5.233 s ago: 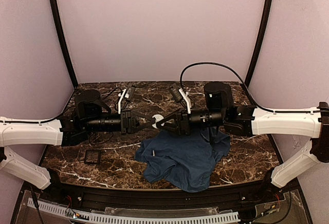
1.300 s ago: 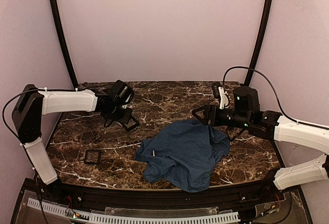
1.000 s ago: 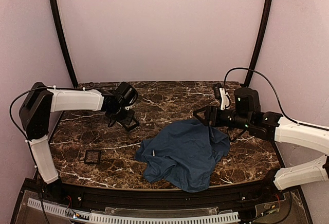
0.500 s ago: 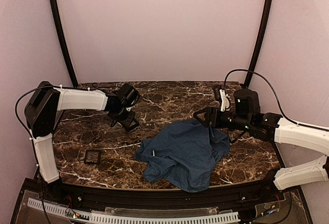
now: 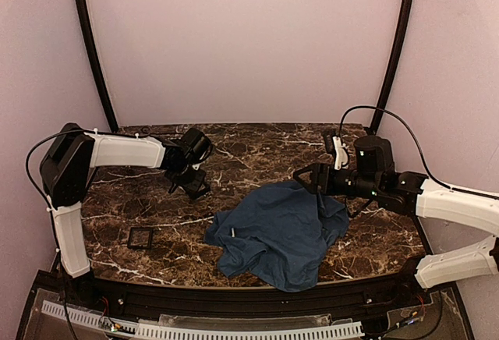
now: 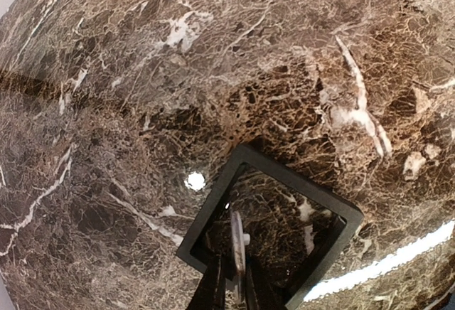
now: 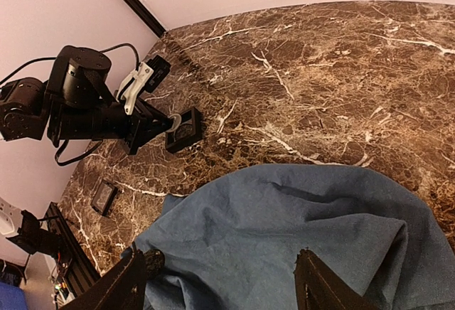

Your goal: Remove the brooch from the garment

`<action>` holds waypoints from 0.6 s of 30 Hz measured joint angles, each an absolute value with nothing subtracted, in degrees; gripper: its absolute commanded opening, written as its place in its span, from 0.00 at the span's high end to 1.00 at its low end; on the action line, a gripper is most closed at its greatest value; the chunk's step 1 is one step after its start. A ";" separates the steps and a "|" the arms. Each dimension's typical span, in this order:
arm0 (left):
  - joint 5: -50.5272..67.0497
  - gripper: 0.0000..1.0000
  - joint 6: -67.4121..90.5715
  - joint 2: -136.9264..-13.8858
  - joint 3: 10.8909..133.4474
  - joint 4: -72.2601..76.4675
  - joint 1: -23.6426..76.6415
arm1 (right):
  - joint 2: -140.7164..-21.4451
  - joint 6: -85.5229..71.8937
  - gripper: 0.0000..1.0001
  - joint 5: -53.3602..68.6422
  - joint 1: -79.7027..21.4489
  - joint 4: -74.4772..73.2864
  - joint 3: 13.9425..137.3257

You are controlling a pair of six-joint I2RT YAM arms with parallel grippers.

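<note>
The brooch (image 6: 238, 249) is a thin pale disc standing edge-on between the fingers of my left gripper (image 6: 237, 280), which is shut on it. It hangs just inside a small black square tray (image 6: 298, 182) on the marble. From the top view, the left gripper (image 5: 189, 184) points down at that tray (image 5: 199, 189), back left of the garment. The garment (image 5: 281, 231) is a crumpled blue cloth in the middle front. My right gripper (image 7: 222, 267) hovers open over the garment (image 7: 298, 217), nothing between its fingers.
A second small black square tray (image 5: 140, 237) lies near the front left of the marble table (image 5: 257, 153). A small white speck (image 5: 231, 232) shows on the cloth's left part. Black frame posts and pink walls stand round the back and sides.
The left gripper has crept a little to the right and down onto the back tray with the brooch. The right arm has barely moved.
</note>
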State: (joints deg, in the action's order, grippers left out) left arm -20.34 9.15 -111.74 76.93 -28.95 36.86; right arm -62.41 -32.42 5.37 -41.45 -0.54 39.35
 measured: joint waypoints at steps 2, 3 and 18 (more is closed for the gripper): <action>-19.86 0.80 9.39 -111.81 76.93 -28.97 36.86 | -62.54 -32.49 0.29 5.50 -41.45 -0.51 39.35; -19.57 0.79 9.45 -111.83 76.93 -28.97 36.86 | -62.70 -32.51 0.29 5.58 -41.45 -0.40 39.35; -12.75 0.41 11.35 -111.72 76.93 -28.82 36.86 | -63.86 -33.06 0.28 6.02 -41.45 -0.03 39.35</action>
State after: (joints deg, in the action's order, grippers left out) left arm -12.75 11.35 -111.72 76.93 -28.82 36.86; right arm -63.86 -33.06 6.02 -41.45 -0.03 39.35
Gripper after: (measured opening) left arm 0.524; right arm 0.715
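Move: The left gripper still pinches the brooch on edge over the black tray, whose middle lies about 2 cm ahead, 1 cm right and 4 cm below. The garment's middle is some 21 cm to the right and 12 cm back; the small square frame is about 10 cm left and 12 cm back, both on the table. From the idle right gripper, the tray lies roughly 13 cm ahead, 24 cm left and 19 cm down. Open the left gripper to about half its range to let go of the brooch over the tray. As the fingers part, bring the gripper about 2 cm right and 1 cm back, staying low, with the fingertips swinging right and slightly back by some 8 degrees. ##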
